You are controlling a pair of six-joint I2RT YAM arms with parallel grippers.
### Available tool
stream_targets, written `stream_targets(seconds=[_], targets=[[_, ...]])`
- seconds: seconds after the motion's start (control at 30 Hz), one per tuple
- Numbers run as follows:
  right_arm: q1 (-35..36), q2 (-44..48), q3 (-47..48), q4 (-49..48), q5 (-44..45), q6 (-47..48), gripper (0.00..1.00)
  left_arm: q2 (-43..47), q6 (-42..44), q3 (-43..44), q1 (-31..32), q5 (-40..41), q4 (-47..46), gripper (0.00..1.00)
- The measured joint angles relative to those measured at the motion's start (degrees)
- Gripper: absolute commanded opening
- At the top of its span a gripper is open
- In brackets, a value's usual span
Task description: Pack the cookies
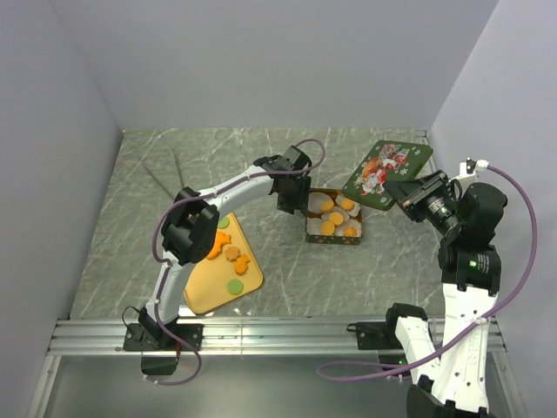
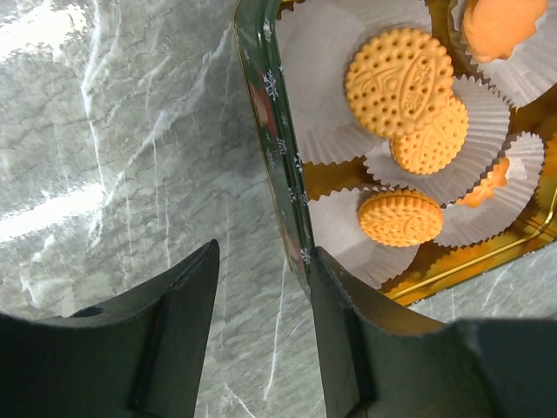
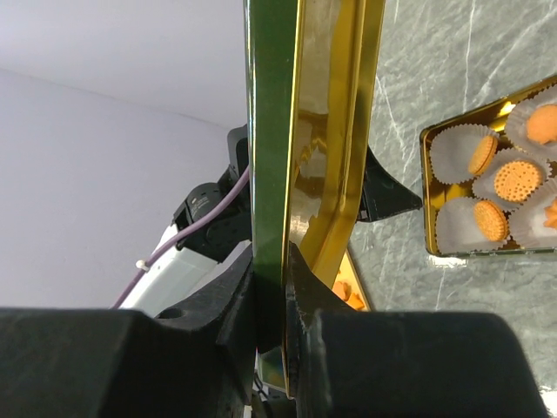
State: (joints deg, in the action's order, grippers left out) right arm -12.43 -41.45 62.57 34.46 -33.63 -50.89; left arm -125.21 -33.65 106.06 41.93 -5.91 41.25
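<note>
An open gold tin holds several orange cookies in white paper cups. More cookies, orange and two green, lie on a yellow board. My left gripper is open and empty at the tin's left wall. In the left wrist view its right finger touches that wall, beside round orange cookies. My right gripper is shut on the rim of the green picture lid, held tilted above the table. The lid's gold inside shows in the right wrist view.
Grey walls close in the marbled table on the left, back and right. The yellow board lies under my left arm's elbow. The tin also shows in the right wrist view, to the right of the lid.
</note>
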Motion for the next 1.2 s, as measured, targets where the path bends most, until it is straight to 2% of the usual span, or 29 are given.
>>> stream_targets(seconds=[0.2, 0.57, 0.67, 0.7, 0.8, 1.07, 1.2], targets=[[0.0, -0.2, 0.0, -0.1, -0.1, 0.1, 0.00, -0.1, 0.0, 0.2, 0.2, 0.3, 0.1, 0.47], [0.0, -0.2, -1.0, -0.3, -0.4, 0.5, 0.00, -3.0, 0.0, 4.3, 2.2, 0.4, 0.5, 0.46], [0.0, -0.2, -1.0, -0.3, -0.5, 0.7, 0.00, -3.6, 0.0, 5.3, 2.4, 1.3, 1.0, 0.40], [0.0, -0.3, -1.0, -0.3, -0.5, 0.7, 0.00, -3.8, 0.0, 5.6, 2.4, 1.7, 1.3, 0.34], [0.0, -0.3, -1.0, -0.3, -0.5, 0.9, 0.00, -4.9, -0.1, 6.7, 2.4, 3.2, 3.0, 0.24], [0.0, -0.3, -1.0, -0.5, -0.5, 0.9, 0.00, -7.6, -0.2, 9.1, 2.5, 7.2, 5.8, 0.16], [0.3, -0.4, -1.3, -0.9, -0.5, 0.9, 0.00, -7.6, -0.2, 9.2, 2.2, 9.7, 7.4, 0.17]])
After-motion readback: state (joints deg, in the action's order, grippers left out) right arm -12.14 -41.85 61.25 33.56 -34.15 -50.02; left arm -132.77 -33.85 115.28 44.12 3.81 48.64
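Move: The left wall of the cookie box stands roughly 2 cm to the right of my open left hand, level with it fore and aft and some 4 cm below; the box's middle is about 11 cm to the right. Inside, the far-left cookie sits about 8 cm right and 2 cm ahead, the near-left cookie 8 cm right and 4 cm back. From my right hand the left wall is roughly 10 cm ahead, 18 cm left and 32 cm down. I slide my left hand about 2.5 cm right to bring its gap over the box's left wall, then sink about 2.5 cm while closing the fingers until they pinch the wall. Tilting some 10 degrees, I draw back left by nearly 3 cm, dragging the wall with me, while my right hand keeps hold of the lid almost still, high up. ##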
